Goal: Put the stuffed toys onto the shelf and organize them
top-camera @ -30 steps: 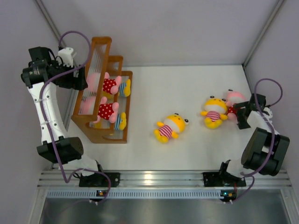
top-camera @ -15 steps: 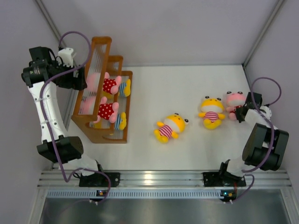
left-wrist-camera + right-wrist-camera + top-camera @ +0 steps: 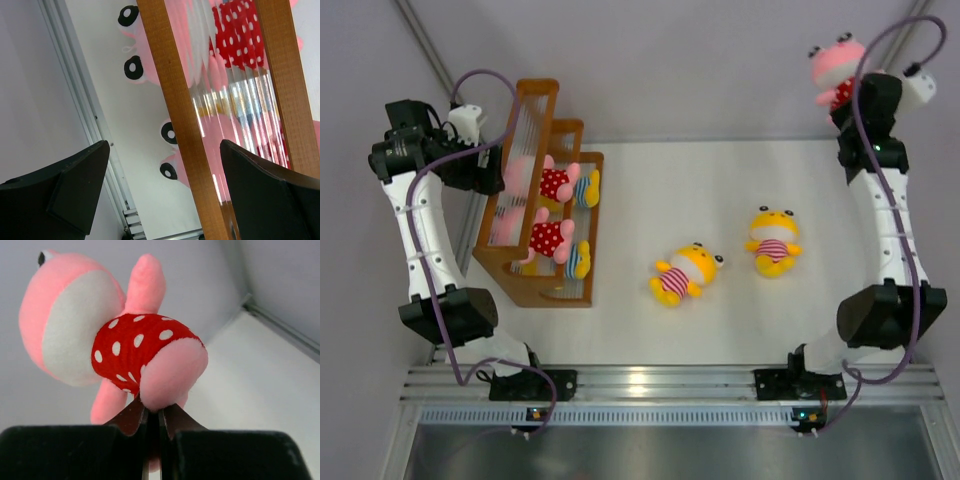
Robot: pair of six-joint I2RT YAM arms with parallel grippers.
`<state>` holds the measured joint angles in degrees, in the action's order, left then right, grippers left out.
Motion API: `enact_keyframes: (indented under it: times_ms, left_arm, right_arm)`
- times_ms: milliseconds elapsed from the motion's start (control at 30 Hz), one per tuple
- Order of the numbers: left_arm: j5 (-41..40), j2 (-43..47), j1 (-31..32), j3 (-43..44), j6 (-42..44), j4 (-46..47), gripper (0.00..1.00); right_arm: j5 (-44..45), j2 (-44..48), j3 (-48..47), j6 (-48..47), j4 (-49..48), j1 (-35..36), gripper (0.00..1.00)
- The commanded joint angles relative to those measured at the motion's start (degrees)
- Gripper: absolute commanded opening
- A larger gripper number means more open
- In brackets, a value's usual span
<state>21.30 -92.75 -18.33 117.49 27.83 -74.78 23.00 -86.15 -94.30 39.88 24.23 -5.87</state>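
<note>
My right gripper (image 3: 843,98) is raised high at the far right, shut on a leg of a pink stuffed toy (image 3: 834,63) in a red white-dotted outfit. The wrist view shows its tips (image 3: 154,415) pinching the toy's (image 3: 135,345) pink foot, with the toy hanging free of the table. Two yellow-headed toys in pink-and-white stripes (image 3: 687,272) (image 3: 775,240) lie on the table. The brown stepped shelf (image 3: 537,92) stands at the left and holds several toys (image 3: 552,184). My left gripper (image 3: 487,170) is open behind the shelf, a wooden rail (image 3: 175,100) showing between its fingers (image 3: 75,185).
Grey walls with metal frame posts (image 3: 425,45) close in the white table (image 3: 720,180) at the left, back and right. The arm bases sit on the aluminium rail (image 3: 640,385) along the near edge.
The right gripper closed on the pink toy beside the right-hand yellow toy and lifted it high toward the far right corner. The left arm has barely moved.
</note>
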Motion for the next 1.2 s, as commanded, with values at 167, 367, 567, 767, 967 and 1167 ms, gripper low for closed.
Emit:
enact_keyframes:
  times_ms: [167,367,567,767,967,1167]
  left_arm:
    - [-0.65,2.92,0.22,-0.42,4.16,1.22,0.98]
    - [-1.00,4.24,0.22,-2.18,4.95,1.22,0.98]
    - [-0.91,5.12,0.22,-2.97,5.65,1.22,0.98]
    - [-0.73,5.12,0.22,-3.23,6.09,1.22,0.98]
    - [-1.08,4.95,0.22,-3.67,6.18,1.22,0.98]
    - [-1.00,4.86,0.22,-3.41,6.18,1.31,0.98]
  right_arm:
    - [-13.40,-34.05,-40.83,-10.87,6.44,23.52,0.00]
    - [-18.08,-43.75,-46.94,-4.84,-10.94,33.99,0.00]
    - [-18.87,-48.49,-48.52,-1.21,-14.39,38.30,0.00]
    - [-21.59,-52.54,-48.70,0.55,-15.69,40.67,0.00]
    - [-25.29,-56.58,-51.16,0.64,-13.60,41.29,0.00]
    - [-25.38,-57.90,-50.89,-0.33,-11.84,42.69,0.00]
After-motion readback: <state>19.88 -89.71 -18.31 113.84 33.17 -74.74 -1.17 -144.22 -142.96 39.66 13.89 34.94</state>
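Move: The far end of the shelf, where the held pink toy is being taken, lies about 69 cm to the right hand's left, 9 cm ahead and 14 cm lower. The shelved pink toy is some 72 cm left, 1 cm ahead, 21 cm down; the blue-striped toy about 63 cm left, 4 cm ahead, 29 cm down. On the table a yellow toy lies 13 cm left, 12 cm back, 33 cm down. From the left hand that shelf end is about 19 cm ahead, 16 cm right, 10 cm lower. Keeping its pinch on the leg end of the pink polka-dot toy, the right hand sweeps fast to the left, about 50 cm, to the shelf's far end. It lifts slightly, swings out and forward, then sinks to well below its starting height, turning some 65 degrees counter-clockwise so the toy's head leads towards the shelf. ##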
